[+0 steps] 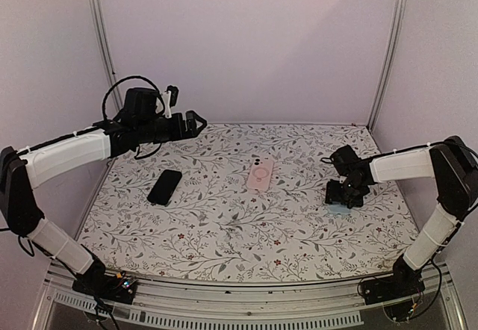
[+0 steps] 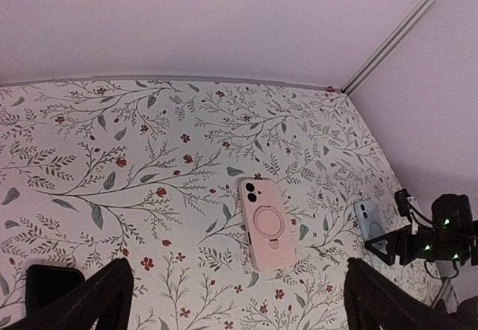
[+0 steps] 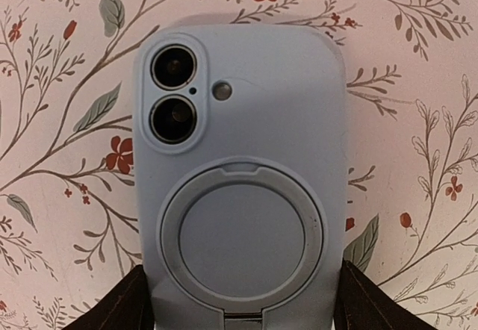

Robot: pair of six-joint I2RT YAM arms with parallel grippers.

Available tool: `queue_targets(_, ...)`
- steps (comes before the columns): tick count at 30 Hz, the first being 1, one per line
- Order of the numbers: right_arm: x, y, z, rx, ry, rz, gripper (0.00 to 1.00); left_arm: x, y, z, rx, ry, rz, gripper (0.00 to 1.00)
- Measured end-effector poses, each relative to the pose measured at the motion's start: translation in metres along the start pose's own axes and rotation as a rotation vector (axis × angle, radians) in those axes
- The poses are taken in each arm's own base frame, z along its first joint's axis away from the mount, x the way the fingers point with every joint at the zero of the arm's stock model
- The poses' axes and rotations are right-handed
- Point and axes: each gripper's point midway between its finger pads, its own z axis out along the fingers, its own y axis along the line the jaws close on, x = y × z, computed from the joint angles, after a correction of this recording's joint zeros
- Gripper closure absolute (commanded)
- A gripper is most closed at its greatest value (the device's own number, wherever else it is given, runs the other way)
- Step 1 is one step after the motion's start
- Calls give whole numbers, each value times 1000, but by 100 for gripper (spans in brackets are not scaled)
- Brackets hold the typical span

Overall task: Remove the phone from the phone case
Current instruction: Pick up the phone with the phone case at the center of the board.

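A light blue phone case (image 3: 239, 158) lies back up on the floral table, with a round ring stand and the phone's two camera lenses (image 3: 173, 91) showing through it. My right gripper (image 3: 243, 296) is low over its near end, one finger pressed against each long side. From above, the right gripper (image 1: 345, 194) covers most of the blue case (image 1: 340, 210). A pink phone case (image 1: 261, 175) lies back up mid-table, untouched. My left gripper (image 1: 196, 123) hangs open and empty, high at the back left.
A black phone (image 1: 165, 187) lies flat on the left of the table, also seen at the left wrist view's lower left corner (image 2: 52, 285). White walls and metal corner posts (image 1: 388, 46) close the table in at the back and sides.
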Motion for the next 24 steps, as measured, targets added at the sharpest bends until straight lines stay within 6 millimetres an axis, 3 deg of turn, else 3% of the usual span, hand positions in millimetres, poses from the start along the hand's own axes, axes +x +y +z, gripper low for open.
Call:
queue_targets(8,0,26,-8,-104,30,-39,50,2,-3,3,35,15,-29,1)
queue_targets(24,-25,131,-60,-491,-32,-200,49,17,-5,14,124,76,-154,1)
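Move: The blue-cased phone is already pinched by its long edges in the right fingers, its middle about 3 cm ahead of the hand point and level with it. The board's center, where the phone is being taken, lies some 29 cm to the left and 4 cm ahead, about 1 cm lower; the pink phone is roughly 27 cm left, 11 cm ahead. From the raised left hand, the board's center is about 17 cm right, 4 cm back and 25 cm down. The blue-cased phone, still pinched by its edges, is carried left by about 13 cm towards the board's center and the pink phone, rising some 7 cm and edging slightly forward. On the way the right hand turns about 20 degrees counter-clockwise and rolls its left side up as much, fingers keeping their hold. The open left hand only sinks and drifts right a little, dipping its fingers. ##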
